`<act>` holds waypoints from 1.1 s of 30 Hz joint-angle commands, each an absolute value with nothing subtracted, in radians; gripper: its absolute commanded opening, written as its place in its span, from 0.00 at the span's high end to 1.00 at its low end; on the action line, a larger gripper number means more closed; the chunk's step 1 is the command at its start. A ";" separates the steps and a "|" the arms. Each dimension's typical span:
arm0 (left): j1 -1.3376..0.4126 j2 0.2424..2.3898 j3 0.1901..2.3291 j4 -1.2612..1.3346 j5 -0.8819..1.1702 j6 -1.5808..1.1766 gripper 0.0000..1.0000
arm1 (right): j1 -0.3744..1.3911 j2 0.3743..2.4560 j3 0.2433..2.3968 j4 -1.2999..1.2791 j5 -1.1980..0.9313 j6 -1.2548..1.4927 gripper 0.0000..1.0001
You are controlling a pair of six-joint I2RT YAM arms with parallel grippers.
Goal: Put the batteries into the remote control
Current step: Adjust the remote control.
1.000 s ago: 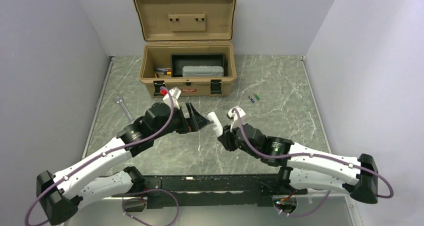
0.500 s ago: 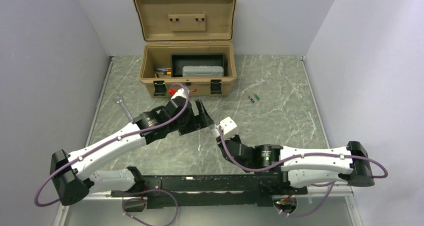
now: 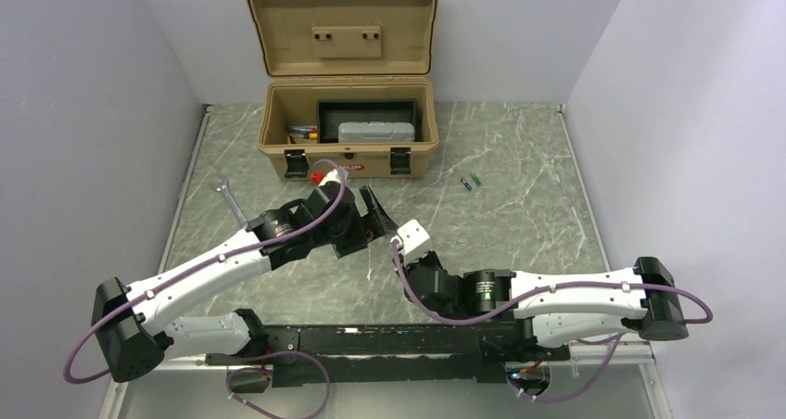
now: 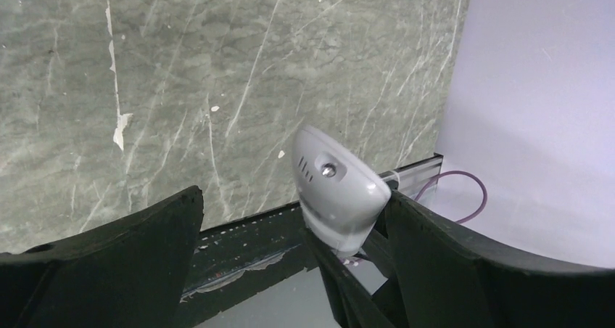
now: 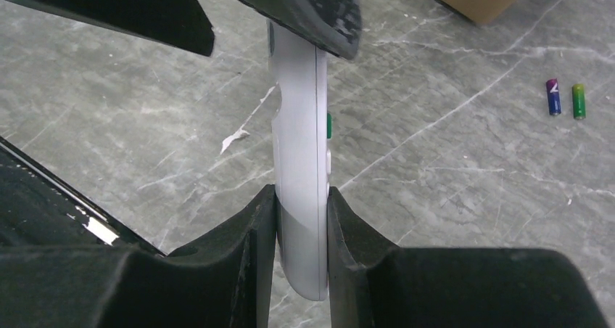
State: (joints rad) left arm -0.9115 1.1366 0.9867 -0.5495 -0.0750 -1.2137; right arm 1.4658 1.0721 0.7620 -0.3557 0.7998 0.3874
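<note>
The remote control [image 5: 301,146], a slim white bar seen edge-on, is clamped at its lower end by my right gripper [image 5: 301,197]. Its far end [image 4: 337,186] pokes between the wide-apart fingers of my open left gripper [image 4: 294,205], nearer the right finger; I cannot tell whether they touch. From above, both grippers meet mid-table, left gripper [image 3: 380,213] and right gripper [image 3: 405,252], with the remote mostly hidden under the right wrist. The batteries, one purple [image 5: 553,97] and one green [image 5: 578,101], lie side by side on the table, small in the top view [image 3: 471,182].
An open tan toolbox [image 3: 345,150] stands at the back of the marble table with a grey case and small items inside. A silver wrench [image 3: 225,196] lies at the left. The black mounting rail [image 3: 371,337] runs along the near edge.
The right arm has turned its gripper a little with the remote. The left gripper has only shifted a little, with its open fingers round the remote's far end.
</note>
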 commanded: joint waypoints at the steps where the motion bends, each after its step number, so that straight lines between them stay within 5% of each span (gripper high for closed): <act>1: -0.915 1.125 0.987 -0.506 -0.053 -1.288 0.03 | 1.489 1.102 0.836 -0.312 0.838 0.350 1.00; 10: -0.915 1.130 1.001 -0.489 -0.032 -1.293 0.12 | 1.522 1.155 0.873 -0.320 0.891 0.337 1.00; 17: -0.915 1.123 0.997 -0.492 -0.021 -1.287 0.39 | 1.541 1.186 0.907 -0.398 0.982 0.349 1.00; 33: -0.914 1.118 0.980 -0.475 -0.020 -1.287 0.47 | 1.617 1.353 1.030 -0.562 1.158 0.361 1.00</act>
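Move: The remote control, held low in the right gripper, sticks its free end up between the open left fingers. Its middle is about 3 cm back, 3 cm right and 3 cm below the left hand; the toolbox stands some 30 cm ahead of that hand, 8 cm left and 12 cm below. For the right hand, the left gripper's mouth is about 5 cm ahead, 4 cm left and 4 cm up; the batteries lie roughly 24 cm ahead, 18 cm right and 16 cm below. Keep the right gripper shut on the remote control and carry it about 2 cm left and 1.5 cm up into the left gripper's mouth, tipping the right fingertips upward and rolling the hand's left side down, some 15 degrees altogether. Meanwhile ease the left hand about 1 cm right and 1 cm up, and close its fingers from wide open to a little over half around the remote's free end, without clamping it yet. ##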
